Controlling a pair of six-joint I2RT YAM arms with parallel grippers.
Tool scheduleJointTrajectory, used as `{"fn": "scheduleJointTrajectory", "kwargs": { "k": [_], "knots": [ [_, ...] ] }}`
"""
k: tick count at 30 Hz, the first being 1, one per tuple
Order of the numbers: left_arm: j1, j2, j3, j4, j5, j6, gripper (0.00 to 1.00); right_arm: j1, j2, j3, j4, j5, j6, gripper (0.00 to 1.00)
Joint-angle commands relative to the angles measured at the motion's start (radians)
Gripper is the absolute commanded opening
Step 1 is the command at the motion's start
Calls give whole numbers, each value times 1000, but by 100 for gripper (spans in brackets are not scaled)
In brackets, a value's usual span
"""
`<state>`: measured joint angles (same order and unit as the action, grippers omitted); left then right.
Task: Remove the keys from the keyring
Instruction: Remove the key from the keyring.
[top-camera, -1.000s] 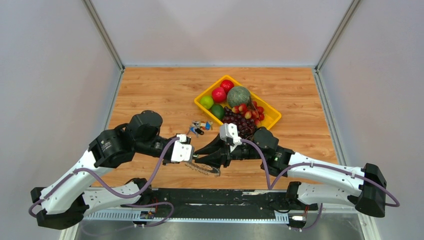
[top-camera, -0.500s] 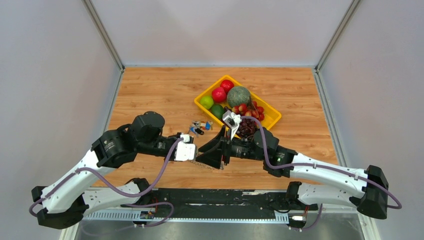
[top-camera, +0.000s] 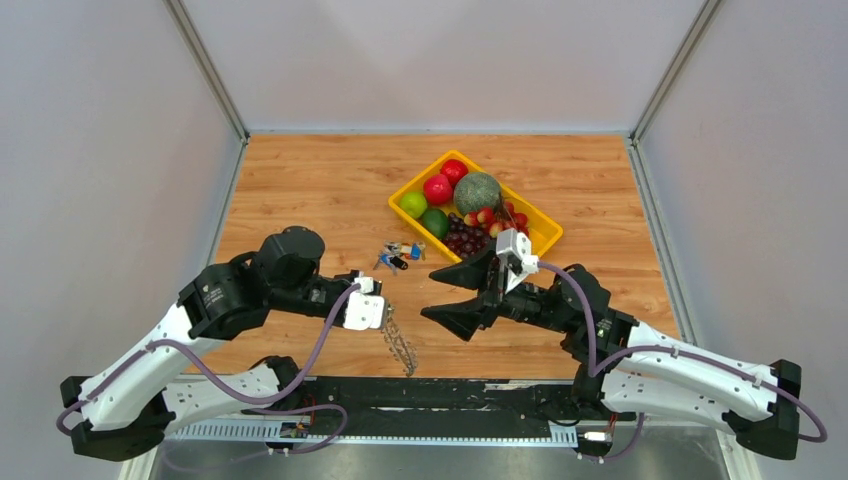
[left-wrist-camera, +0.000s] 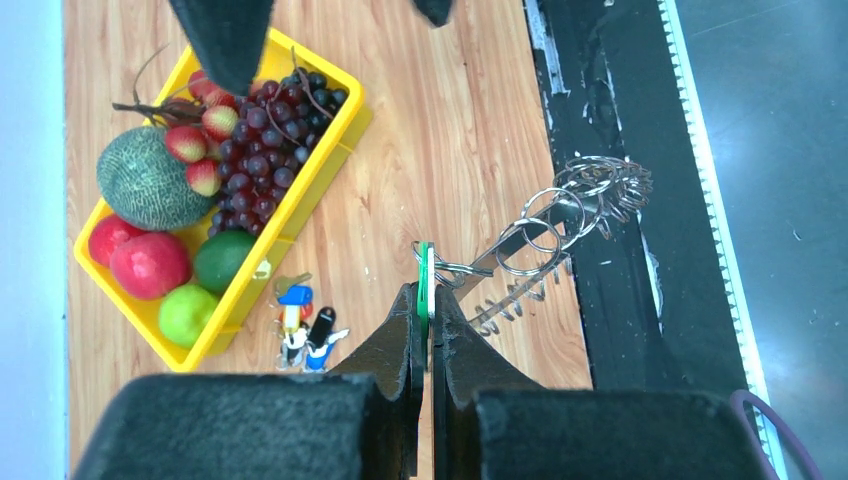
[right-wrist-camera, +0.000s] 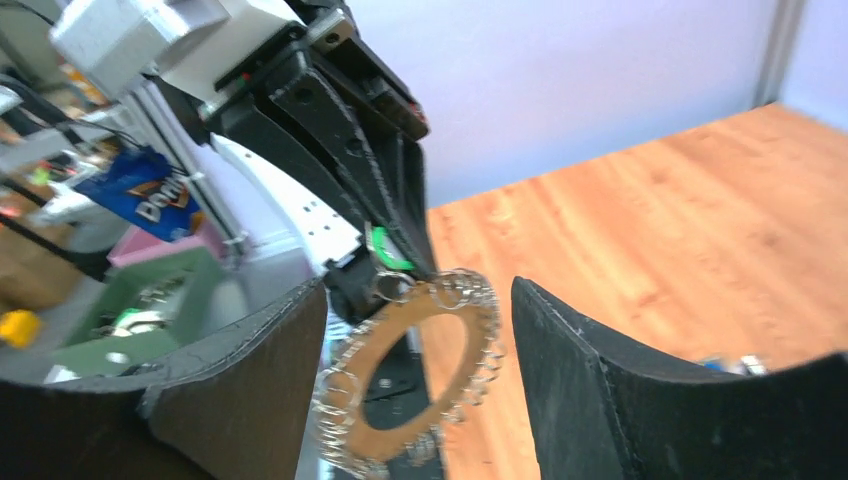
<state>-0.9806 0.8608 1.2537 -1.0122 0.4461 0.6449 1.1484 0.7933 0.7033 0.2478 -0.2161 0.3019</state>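
Observation:
My left gripper (top-camera: 385, 318) is shut on the small green tag (left-wrist-camera: 424, 280) of the keyring (left-wrist-camera: 545, 235). The large ring hangs from that tag over the table's near edge, its small silver rings (left-wrist-camera: 605, 185) bunched around it like a spiky wreath. From above, the keyring (top-camera: 400, 345) shows as a thin curved line below the left fingers. My right gripper (top-camera: 430, 293) stands open a short way to the right of it, holding nothing. Through the right wrist camera the keyring (right-wrist-camera: 400, 390) sits blurred beyond the two wide-apart fingers (right-wrist-camera: 580, 380), not touching them.
A yellow tray (top-camera: 548, 232) with a melon (top-camera: 477, 192), apples, limes and grapes stands behind the right gripper. A small bunch of coloured keys (top-camera: 398, 255) lies on the wood left of the tray. A black strip (top-camera: 450, 390) runs along the near edge.
My right gripper has opened, let go of the keyring and drawn back to the right. The keyring now hangs from my left gripper alone and has swung toward the near edge.

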Motion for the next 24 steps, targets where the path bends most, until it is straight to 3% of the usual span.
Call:
{"fn": "scheduleJointTrajectory", "kwargs": {
  "k": [1,5,9,24],
  "knots": [
    [-5,-21,1,41,70,39,0,-1,10,-8,-3,59,-288,70],
    [-4,-22,6,41,77,45,0,1,68,33,-24,15,-336,70],
    [-4,-22,12,41,78,47,0,11,114,62,-18,-34,-350,59],
    [-8,-22,13,47,86,44,0,62,173,41,139,-109,-366,40]
  ]
}}
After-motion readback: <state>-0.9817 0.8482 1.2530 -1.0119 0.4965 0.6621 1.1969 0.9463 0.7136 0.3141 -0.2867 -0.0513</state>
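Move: About 5 cm to the right hand's left, 2 cm back and 3 cm below it is the small ring by the green key. The key itself lies about 2 cm farther left of that ring, while the big round keyring hangs some 3 cm back of and 4 cm below the ring. The key bunch on the table is roughly 23 cm ahead, 5 cm left and 28 cm below the right hand. From the left hand, the small ring is 2 cm right and 1 cm below. Dipping about 5 cm and reaching some 2 cm forward, the right hand then draws back level and rises about 2 cm, edging left about 3 cm in all towards the small ring. Its wrist rolls some 20 degrees, forward side rising, as the wide fingers close to a narrower gap, still open. The left hand keeps its pinch on the green key. ##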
